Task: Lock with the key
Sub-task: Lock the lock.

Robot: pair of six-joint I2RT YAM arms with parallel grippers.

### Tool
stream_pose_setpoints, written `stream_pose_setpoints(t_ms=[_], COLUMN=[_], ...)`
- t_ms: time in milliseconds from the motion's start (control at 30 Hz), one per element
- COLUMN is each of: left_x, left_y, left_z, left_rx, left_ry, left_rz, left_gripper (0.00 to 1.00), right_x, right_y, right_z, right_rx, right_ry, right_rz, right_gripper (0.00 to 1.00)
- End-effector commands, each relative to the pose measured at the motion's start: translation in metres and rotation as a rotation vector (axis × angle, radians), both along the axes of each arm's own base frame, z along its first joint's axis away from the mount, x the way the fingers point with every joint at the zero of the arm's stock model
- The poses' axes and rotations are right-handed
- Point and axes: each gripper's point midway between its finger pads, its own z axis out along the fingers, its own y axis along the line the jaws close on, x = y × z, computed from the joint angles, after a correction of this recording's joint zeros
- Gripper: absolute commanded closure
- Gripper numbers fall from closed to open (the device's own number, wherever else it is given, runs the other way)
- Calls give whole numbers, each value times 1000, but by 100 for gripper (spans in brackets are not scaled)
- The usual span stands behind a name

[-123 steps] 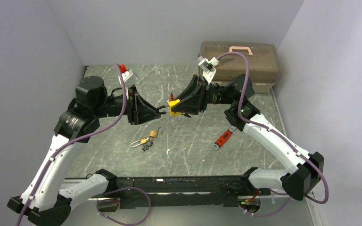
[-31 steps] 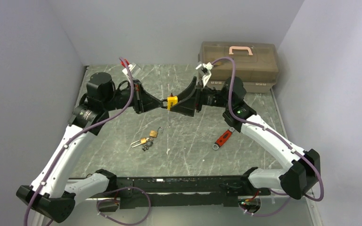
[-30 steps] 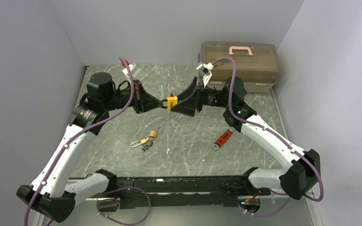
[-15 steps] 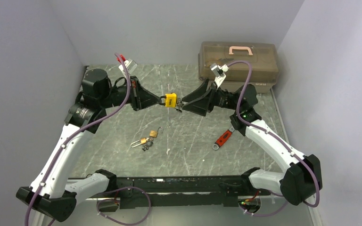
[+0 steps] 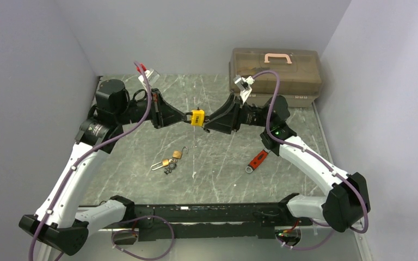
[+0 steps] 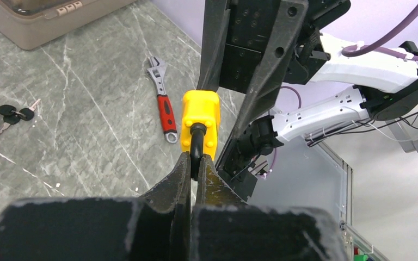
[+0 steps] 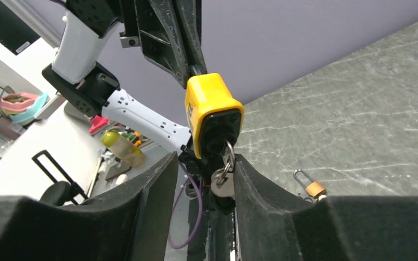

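Note:
A yellow padlock [image 5: 197, 117] hangs in the air over the middle of the table, between both arms. My left gripper [image 5: 186, 117] is shut on its black shackle [image 6: 197, 136], with the lock body [image 6: 200, 122] just beyond the tips [image 6: 195, 159]. A silver key [image 7: 223, 182] on a ring hangs from the keyhole in the lock's black underside [image 7: 213, 128]. My right gripper [image 5: 207, 120] stands open around that key [image 7: 204, 159]. The key lies against the right-hand finger [image 7: 250, 185], and a wide gap stays on the other side.
On the table below lie small brass padlocks with keys [image 5: 168, 161] and a red-handled wrench [image 5: 257, 160]. A brown toolbox [image 5: 275, 70] stands at the back right. Loose black-headed keys [image 6: 12, 112] lie in the left wrist view. One brass padlock [image 7: 310, 186] shows past my right finger.
My right gripper pulled back off the yellow padlock, then came in again from the right, and its jaws are narrowing around the key. The left gripper keeps hold of the shackle.

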Motion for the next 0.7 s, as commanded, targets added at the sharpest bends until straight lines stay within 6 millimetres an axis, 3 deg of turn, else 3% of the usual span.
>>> stream_pose_setpoints(t_ms=[0,300,467,667], left_x=[-9,-7,-2,8], left_y=[0,4,14,30], left_z=[31,29,29,29], left_rx=[-46,-29,-10,-1], left_ry=[-93,-99,-112,-124], left_rz=[-27,-2,52,121], left_gripper=[100,100,100,100], right_x=[3,9,15,30], right_y=[2,0,-10,-36], right_z=[18,9,0,-24], right_rx=[24,-12,-39,-59], right_ry=[-76,-69,-62,2], right_rz=[-10,-58,-116,-201], right_gripper=[62,98,100,100])
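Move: The right fingers stand partly open around the keys hanging at the yellow padlock's key face, about 1 cm to the right hand's left. The padlock's body is some 4 cm to its left, 1 cm ahead and 2 cm up; on the table roughly 33 cm below lie the orange padlock, about 18 cm ahead and 4 cm left, and the brass padlocks, about 5 cm ahead and 15 cm left. For the left hand, already gripping the shackle, the keys lie about 6 cm right, 1 cm ahead and 2 cm below. Right fingers shut at the keys while sinking about 2 cm, then draw right and forward, away from the still-held padlock. ##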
